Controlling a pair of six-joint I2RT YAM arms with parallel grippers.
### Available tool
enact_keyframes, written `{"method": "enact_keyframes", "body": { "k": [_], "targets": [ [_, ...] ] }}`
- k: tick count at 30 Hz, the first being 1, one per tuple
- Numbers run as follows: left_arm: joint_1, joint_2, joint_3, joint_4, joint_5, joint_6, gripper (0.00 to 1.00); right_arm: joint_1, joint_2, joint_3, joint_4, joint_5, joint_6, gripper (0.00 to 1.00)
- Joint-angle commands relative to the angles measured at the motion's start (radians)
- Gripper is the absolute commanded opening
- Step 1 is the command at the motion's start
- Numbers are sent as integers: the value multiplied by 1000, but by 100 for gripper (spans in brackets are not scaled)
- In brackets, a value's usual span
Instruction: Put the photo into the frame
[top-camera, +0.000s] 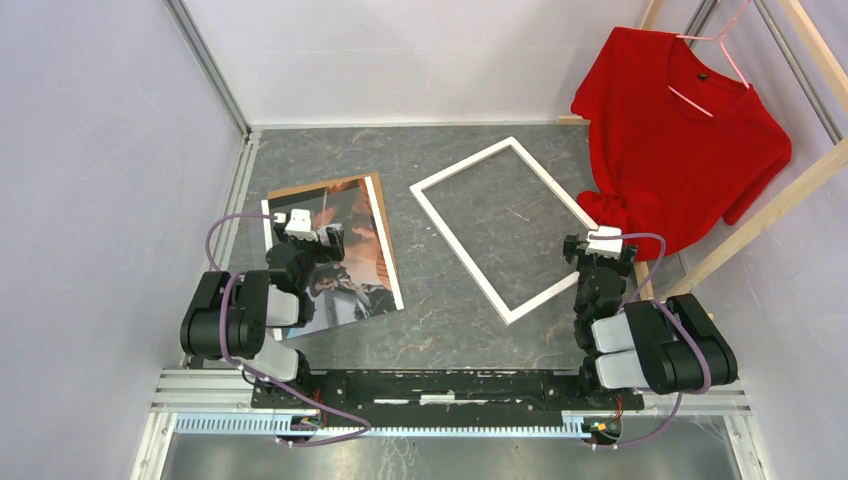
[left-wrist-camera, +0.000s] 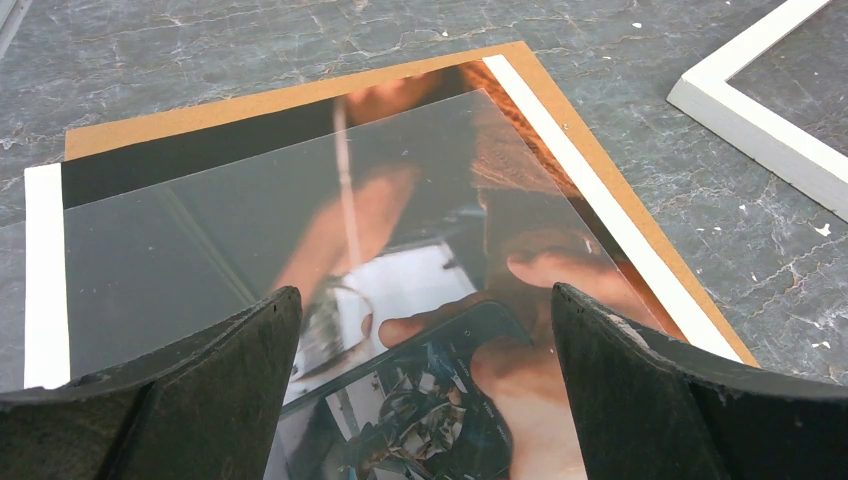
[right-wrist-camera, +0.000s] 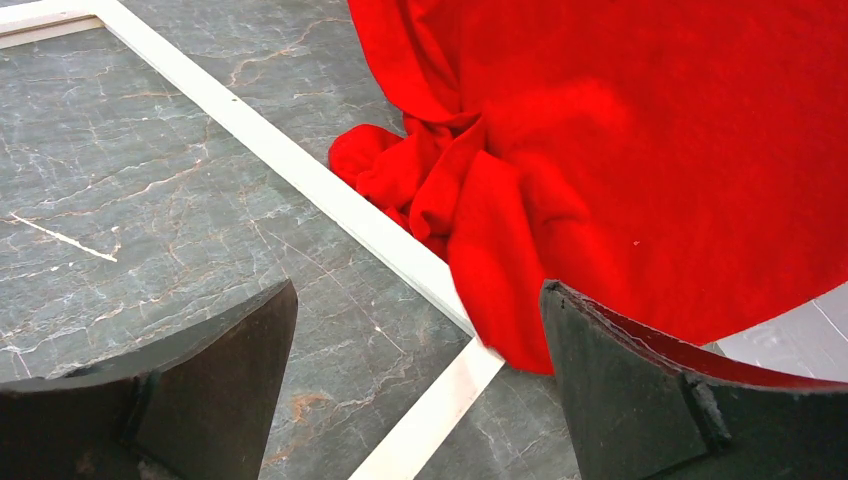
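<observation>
The photo (top-camera: 350, 255) lies face up on the left of the table, on top of a brown hardboard sheet (left-wrist-camera: 300, 95). A clear glossy sheet (left-wrist-camera: 250, 230) rests over it. My left gripper (top-camera: 298, 222) hovers over the photo's near half, open, and the printed hand and phone show between its fingers (left-wrist-camera: 425, 310). The white frame (top-camera: 470, 265) lies flat and tilted in the middle of the table; one corner of it shows in the left wrist view (left-wrist-camera: 760, 110). My right gripper (top-camera: 604, 240) is open above the frame's right corner (right-wrist-camera: 440, 400), with nothing in it (right-wrist-camera: 420, 300).
A red shirt (top-camera: 680, 140) hangs on a pink hanger from a bare-wood rack (top-camera: 760, 215) at the back right. Its hem (right-wrist-camera: 480, 200) drapes onto the frame's right rail. White walls and metal rails close in the table.
</observation>
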Motion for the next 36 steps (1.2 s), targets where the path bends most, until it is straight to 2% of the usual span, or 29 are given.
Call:
{"method": "enact_keyframes", "body": {
  "k": [1,8,11,13,15,17,18,22,27,30,36],
  "targets": [
    [5,0,12,48,-8,36,100,-3,-1,-95,34,-3,-12,98],
    [6,1,21,34,-12,30,100,-3,-20,-86,37,15,-11,98],
    [29,-31,51,-28,20,17,100,-2,-181,109,-469,55,31,98],
    [37,-66,160,-252,7,16,100,-3,-215,268,-720,71,83,98],
    [40,-61,302,-548,3,21,100,-3,-244,345,-834,145,267,98],
    [41,-40,406,-688,4,52,100,-5,-272,419,-1024,266,533,98],
    [45,-39,433,-725,-6,63,100,-14,-279,452,-1101,244,609,98],
    [67,-79,538,-877,13,63,100,-16,-222,564,-1127,-107,521,98],
    [72,-89,709,-1132,95,53,100,187,-102,681,-1203,-108,448,98],
    [72,-83,806,-1298,130,57,100,274,-21,728,-1214,-206,412,98],
    [73,-120,889,-1462,120,109,100,437,143,824,-1257,-305,360,98]
  ]
}}
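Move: The photo's middle lies about 6 cm back and 4 cm to the right of the left gripper, some 9 cm below, its brown board under it; the white frame's middle is roughly 44 cm to the right, nearly level. From the right gripper, that frame's middle is about 17 cm left, 3 cm ahead and 10 cm down, the red shirt's hem about 8 cm ahead and 3 cm right, and the photo 58 cm left, 3 cm back. Lift the right gripper forward clear of the frame's right corner, then sweep it left about 20 cm over the frame's opening, sinking again while it turns counter-clockwise and tips down some 25 degrees. Meanwhile bring the left gripper forward and up, then on upward, above the photo's far end, tipping its fingers down. Keep both open, touching nothing. ##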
